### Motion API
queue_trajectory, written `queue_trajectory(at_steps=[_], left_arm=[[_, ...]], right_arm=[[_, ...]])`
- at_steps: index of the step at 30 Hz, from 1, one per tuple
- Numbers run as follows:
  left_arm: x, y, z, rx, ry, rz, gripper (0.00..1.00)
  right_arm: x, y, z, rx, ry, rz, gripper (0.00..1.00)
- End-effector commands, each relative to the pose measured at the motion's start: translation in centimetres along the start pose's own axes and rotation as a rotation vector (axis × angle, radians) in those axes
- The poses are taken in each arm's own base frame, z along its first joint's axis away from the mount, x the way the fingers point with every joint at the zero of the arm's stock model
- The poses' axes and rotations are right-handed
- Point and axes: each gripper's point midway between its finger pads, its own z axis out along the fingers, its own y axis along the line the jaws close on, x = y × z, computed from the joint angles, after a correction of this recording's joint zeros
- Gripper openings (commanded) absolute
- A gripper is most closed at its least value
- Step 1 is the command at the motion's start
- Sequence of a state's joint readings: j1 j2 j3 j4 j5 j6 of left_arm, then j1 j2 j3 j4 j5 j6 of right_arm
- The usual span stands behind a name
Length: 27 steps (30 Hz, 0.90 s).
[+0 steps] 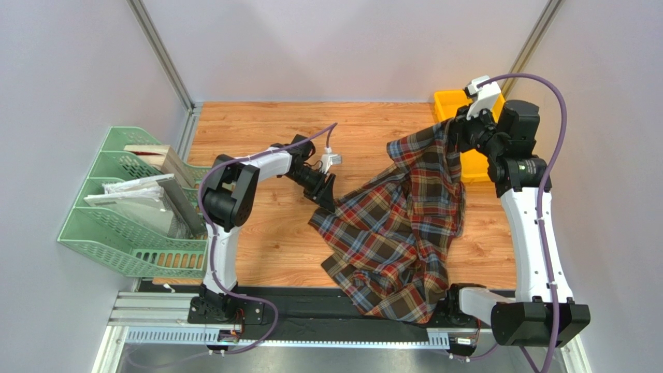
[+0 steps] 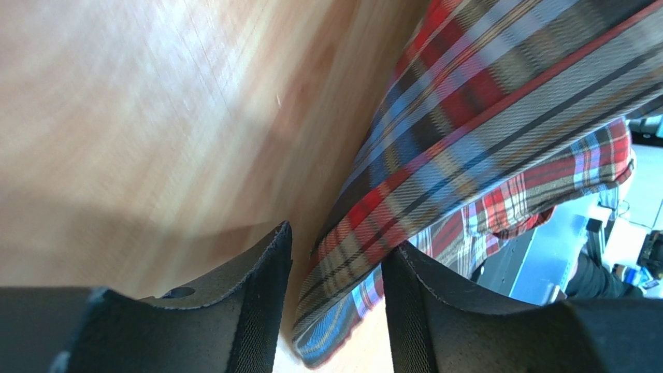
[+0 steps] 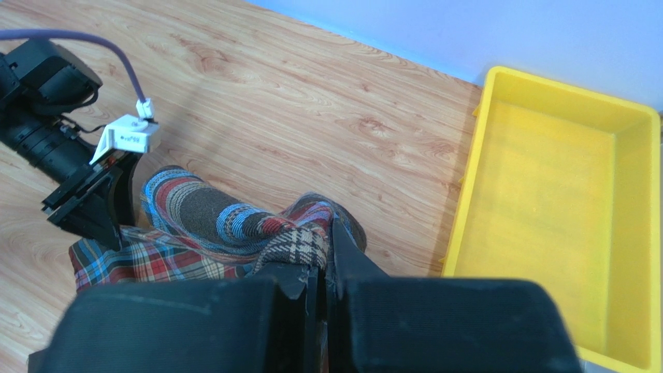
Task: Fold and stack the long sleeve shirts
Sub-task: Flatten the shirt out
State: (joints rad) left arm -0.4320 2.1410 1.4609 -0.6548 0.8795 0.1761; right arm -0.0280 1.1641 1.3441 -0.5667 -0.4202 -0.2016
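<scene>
The plaid long sleeve shirt [image 1: 397, 225] hangs from my right gripper [image 1: 454, 132] at the back right and drapes down across the wooden table to its near edge. That right gripper [image 3: 327, 256] is shut on a bunched fold of the shirt [image 3: 202, 214], lifted above the table. My left gripper [image 1: 325, 203] is at the shirt's left edge, low over the wood. Its jaws [image 2: 338, 242] stand apart, with a hem of the shirt [image 2: 482, 116] running between them, untouched by the left finger.
A yellow bin [image 1: 451, 105] sits at the back right corner, just behind the raised right gripper; its inside [image 3: 560, 233] holds nothing. A green file rack [image 1: 117, 225] with papers stands off the table's left side. Bare wood [image 1: 257, 132] lies behind the left arm.
</scene>
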Motion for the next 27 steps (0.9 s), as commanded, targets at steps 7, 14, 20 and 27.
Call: queue_trajectory(at_steps=[7, 14, 20, 27], left_arm=[[2.7, 0.4, -0.8, -0.12, 0.008, -0.056, 0.21], [-3.5, 0.7, -11.1, -0.285, -0.173, -0.04, 0.0], [-11.7, -5.8, -27.3, -0.584, -0.365, 0.203, 0.0], [-12.9, -18.1, -43.2, -1.042, -0.64, 0.479, 0.0]], right_arm=[[-4.4, -0.9, -1.0, 0.03, -0.122, -0.02, 0.0], [-6.3, -1.8, -2.7, 0.086, -0.177, -0.012, 0.0], [-13.4, -1.1, -3.6, 0.032, -0.358, 0.039, 0.0], [-24.7, 1.0, -10.1, -0.004, -0.574, 0.015, 0.0]])
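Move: The shirt edge to pinch runs just by the left hand's open fingers, its middle about 2 cm back, 2 cm left and 1 cm lower. The loose cuff lies some 17 cm back and 3 cm right of the left hand, 3 cm lower; the yellow bin is roughly 37 cm right and 18 cm ahead. From the raised right hand, which holds the shirt's other end, that edge is about 8 cm back, 30 cm left and 32 cm down. Ease the left gripper about 3 cm back-left and slightly down, shutting its half-open fingers on the shirt edge. Then sweep it fast up by nearly 40 cm, forward and left as well, swinging the fingers upward by some 55 degrees. Keep the right pinch and, late on, lift that hand too, tipping its fingers up a little. ##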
